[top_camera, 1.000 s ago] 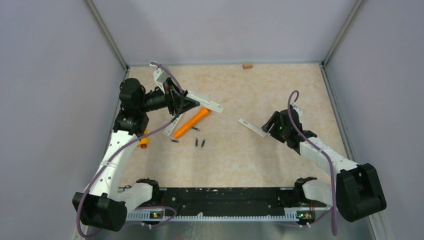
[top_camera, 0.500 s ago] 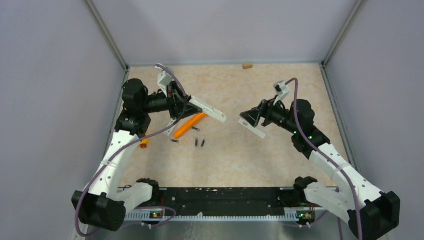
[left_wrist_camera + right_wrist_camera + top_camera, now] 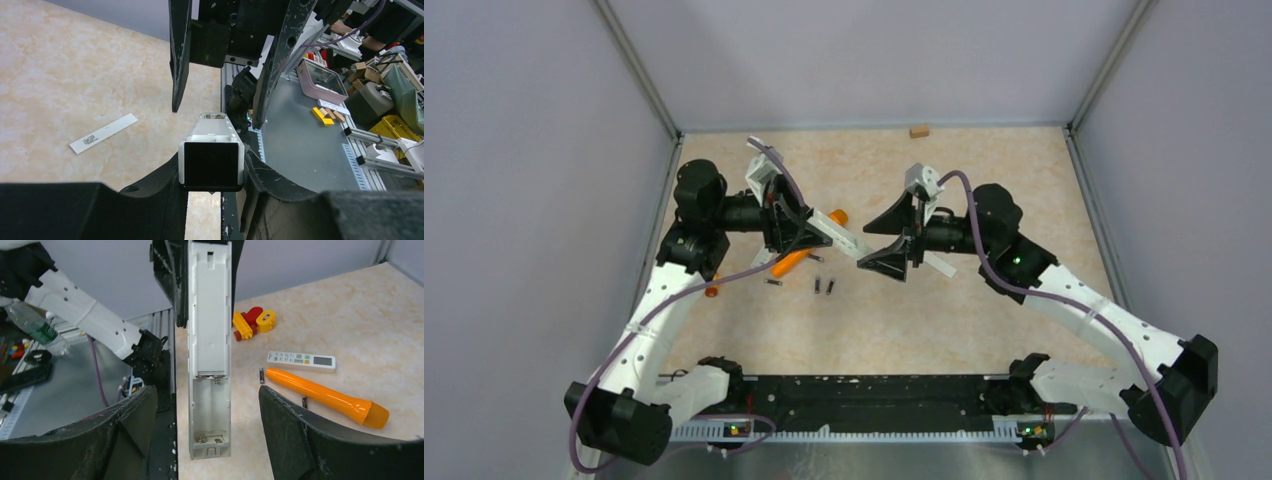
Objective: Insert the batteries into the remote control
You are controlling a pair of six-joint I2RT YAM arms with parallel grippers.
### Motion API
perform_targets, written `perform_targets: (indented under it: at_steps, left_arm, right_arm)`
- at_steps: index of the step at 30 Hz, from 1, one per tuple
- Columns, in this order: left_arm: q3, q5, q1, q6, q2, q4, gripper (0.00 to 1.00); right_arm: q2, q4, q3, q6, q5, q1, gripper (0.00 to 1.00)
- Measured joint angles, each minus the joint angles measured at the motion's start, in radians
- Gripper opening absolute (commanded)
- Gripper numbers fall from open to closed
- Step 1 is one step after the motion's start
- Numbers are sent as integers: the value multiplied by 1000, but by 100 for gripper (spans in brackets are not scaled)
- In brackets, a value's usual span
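Note:
My left gripper (image 3: 809,225) (image 3: 212,170) is shut on the white remote control (image 3: 849,240) (image 3: 209,340) and holds it above the table, back side up. Its battery compartment (image 3: 210,415) is uncovered and empty, springs showing. Facing it, my right gripper (image 3: 886,240) (image 3: 215,440) stands open, one finger on either side of the remote's free end without touching it. Several batteries (image 3: 823,286) (image 3: 261,375) lie on the table beside the orange tube (image 3: 792,261) (image 3: 325,395). The white battery cover (image 3: 103,133) (image 3: 941,264) lies flat on the table.
A second small white remote (image 3: 301,360) lies past the orange tube. Red and yellow toy bricks (image 3: 252,322) (image 3: 712,291) sit near the left arm. A small wooden block (image 3: 918,130) rests at the back wall. Grey walls close in three sides.
My right gripper opened wide, left the battery cover on the table and swung left to the remote's free end. My left arm carried the remote a little back toward my base.

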Motion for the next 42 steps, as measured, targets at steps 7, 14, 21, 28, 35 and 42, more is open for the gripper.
perform_targets:
  at_steps: [7, 14, 21, 28, 35, 42]
  left_arm:
    - [0, 33, -2, 6, -24, -6, 0]
    - [0, 48, -5, 14, -42, -5, 0]
    - [0, 45, -6, 14, -47, -1, 15]
    - [2, -34, -7, -7, -50, 5, 98]
    - [3, -294, -8, 31, -67, -92, 99]
    - [-2, -750, -7, 31, -72, -193, 99]
  right_arm:
    - [41, -33, 17, -61, -61, 40, 52]
    - [70, -53, 53, -55, -108, 41, 40]
    - [80, -94, 80, -45, -122, 46, 5]
    - [79, -98, 84, -48, -58, 51, 0]
    - [58, -170, 83, -60, 183, 58, 0]
    - [59, -278, -29, -52, 615, 82, 0]
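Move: The left gripper holds the remote control by its upper end. The remote's middle is about 6 cm to its right, 1 cm back and 3 cm lower; from the open right gripper it is some 6 cm left, level in height and reach. About 27 cm below the right hand lie the nearest batteries, 4 cm ahead and 13 cm left; the orange microphone, 15 cm ahead and 17 cm left; and the white cover, 13 cm ahead and 15 cm right. Ease the right gripper back and left about 3 cm and pinch the remote's open-compartment end while the left, still holding, draws back 2 cm. Then open the left fully and swing it forward and slightly left, away from the remote, turning some 40 degrees counter-clockwise. Carry the remote with the right down, forward and rightward, turning clockwise, fingers tipping down. ##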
